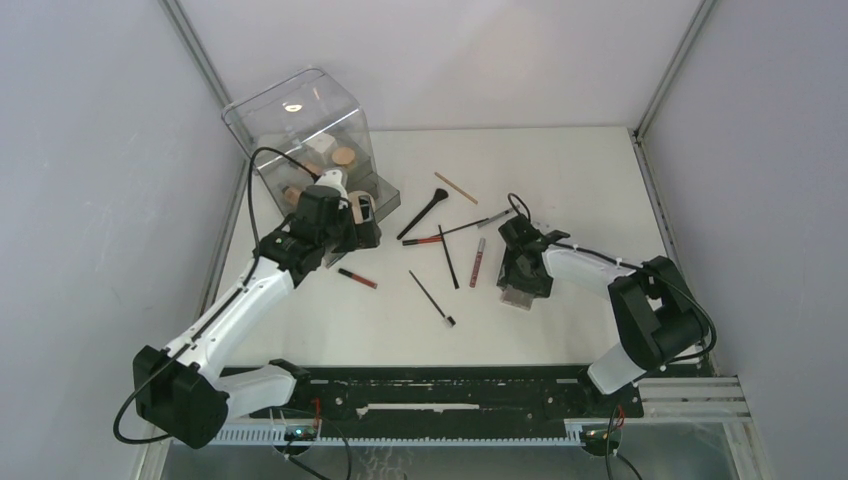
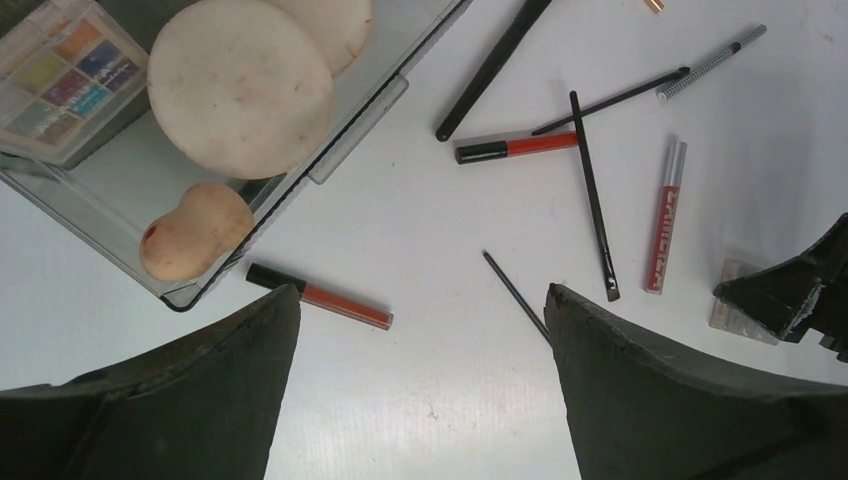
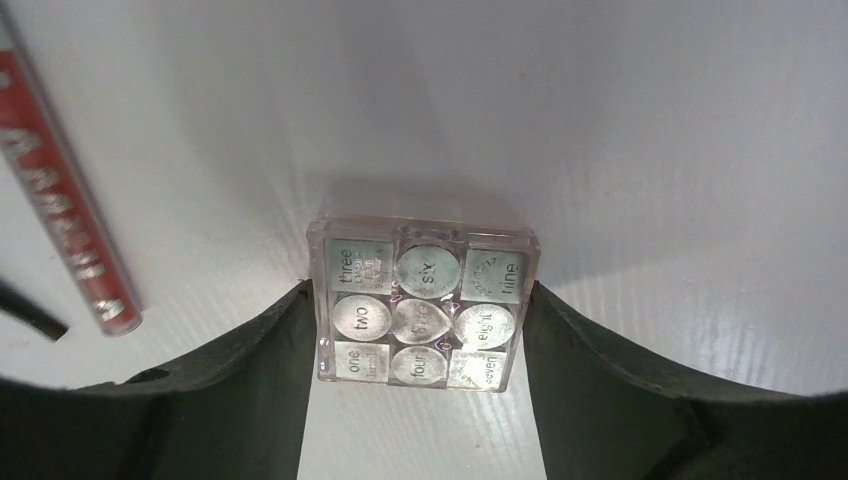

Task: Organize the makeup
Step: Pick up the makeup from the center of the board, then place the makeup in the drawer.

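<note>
A clear square palette (image 3: 425, 262) with nine silvery pans lies at the table's right. My right gripper (image 3: 420, 290) is shut on it, one finger pressed to each side; from above the gripper (image 1: 522, 283) sits over the palette (image 1: 517, 298). My left gripper (image 2: 422, 300) hangs open over bare table beside the organizer's pulled-out drawer (image 2: 345, 125), nothing between its fingers. The drawer holds round tan puffs (image 2: 240, 85), a peach sponge (image 2: 195, 230) and a coloured eyeshadow palette (image 2: 65, 70). Red lip tubes (image 2: 320, 297) (image 2: 515, 148) (image 2: 663, 215) and thin black brushes (image 2: 593, 195) lie loose mid-table.
The big clear organizer box (image 1: 300, 110) stands at the back left. A thick black brush (image 1: 423, 217), a thin wooden stick (image 1: 455, 187) and another thin brush (image 1: 432, 298) lie between the arms. Walls close in the table's left, right and back edges.
</note>
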Available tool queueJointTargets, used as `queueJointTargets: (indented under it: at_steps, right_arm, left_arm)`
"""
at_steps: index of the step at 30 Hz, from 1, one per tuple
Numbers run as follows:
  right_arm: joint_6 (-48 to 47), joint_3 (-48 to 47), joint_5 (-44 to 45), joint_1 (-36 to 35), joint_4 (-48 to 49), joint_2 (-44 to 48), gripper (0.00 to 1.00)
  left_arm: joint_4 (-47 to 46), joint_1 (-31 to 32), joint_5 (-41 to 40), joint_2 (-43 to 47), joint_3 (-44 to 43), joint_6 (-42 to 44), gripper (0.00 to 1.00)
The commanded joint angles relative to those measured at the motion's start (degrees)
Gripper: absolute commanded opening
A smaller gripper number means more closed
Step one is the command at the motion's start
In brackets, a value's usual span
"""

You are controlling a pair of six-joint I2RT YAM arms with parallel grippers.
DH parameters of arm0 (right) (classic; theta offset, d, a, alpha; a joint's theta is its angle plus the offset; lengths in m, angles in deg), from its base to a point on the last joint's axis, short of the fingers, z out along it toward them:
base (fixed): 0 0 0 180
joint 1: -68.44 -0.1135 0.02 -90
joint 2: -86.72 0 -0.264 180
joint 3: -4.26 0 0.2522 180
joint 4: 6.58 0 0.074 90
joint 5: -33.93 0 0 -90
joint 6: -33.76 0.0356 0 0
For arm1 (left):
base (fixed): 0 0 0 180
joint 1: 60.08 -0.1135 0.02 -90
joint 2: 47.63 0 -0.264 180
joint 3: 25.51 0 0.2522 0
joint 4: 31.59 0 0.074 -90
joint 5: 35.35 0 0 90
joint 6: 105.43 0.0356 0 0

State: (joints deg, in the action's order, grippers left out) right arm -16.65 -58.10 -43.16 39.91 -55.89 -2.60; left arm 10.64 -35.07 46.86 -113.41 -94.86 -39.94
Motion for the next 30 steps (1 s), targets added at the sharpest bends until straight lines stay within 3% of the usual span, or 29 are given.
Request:
queueJointTargets:
  at_steps: [1,4,7,11,16,23,30]
  right_arm:
    - [-1.21,0.08,-4.19,-0.91,2.19,3.95,0.59]
    - [-0.99,0.08,-6.03,-0.96,3.73,8.36,0.59]
    - [1.65,-0.19,-10.46,-0.40,5.72,12.33,0.60]
    - [11.76,-0.13,-14.07,0.72,8.22,16.15,0.62]
    - [20.28,-0.01,-20.14,-0.41,13.99,16.84,0.63]
    - [22.79,-0.61,-24.50,-1.66,17.52,14.60,0.62]
    - [22.35,-0.62,-24.69,-1.88,18.14,15.26,0.61]
  left_arm:
    - [1.74,0.30,3.53,-1.72,-0.60,-0.05,0.95]
    - [0.49,0.53,12.75,-3.53,1.31,-0.17,0.95]
    - [-10.03,2.30,21.48,-1.35,7.14,-3.27,0.97]
    - [-24.77,5.10,27.00,-1.60,14.13,-8.52,1.00]
    - [-27.68,10.15,28.20,-6.21,11.75,-7.13,1.00]
    - [-31.50,13.33,32.06,-11.04,8.87,-9.68,0.98]
    - [-37.41,13.66,36.44,-15.87,6.73,-16.49,0.90]
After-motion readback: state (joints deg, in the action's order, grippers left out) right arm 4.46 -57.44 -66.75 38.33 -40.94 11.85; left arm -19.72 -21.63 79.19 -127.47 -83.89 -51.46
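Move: The clear nine-pan makeup palette is already pinched in the right hand, low at the table. From the empty, open left hand it lies about 34 cm right, 8 cm back and 17 cm lower. From the right hand, that open left hand is thus some 34 cm left, 8 cm ahead and 17 cm up. Between them lie the red lip gloss, 9 cm left and 6 cm ahead of the right hand, and the thin black brush, 15 cm left and 8 cm ahead. The palette, kept pinched by the right hand, is lifted off the table and carried left by about 11 cm each way, over the red lip gloss, while the wrist rolls some 40 degrees so the fingertips swing left. The left hand comes to meet it, fingers wide open, going right, back and down over the thin brush and turning clockwise; it stops short of the palette. ##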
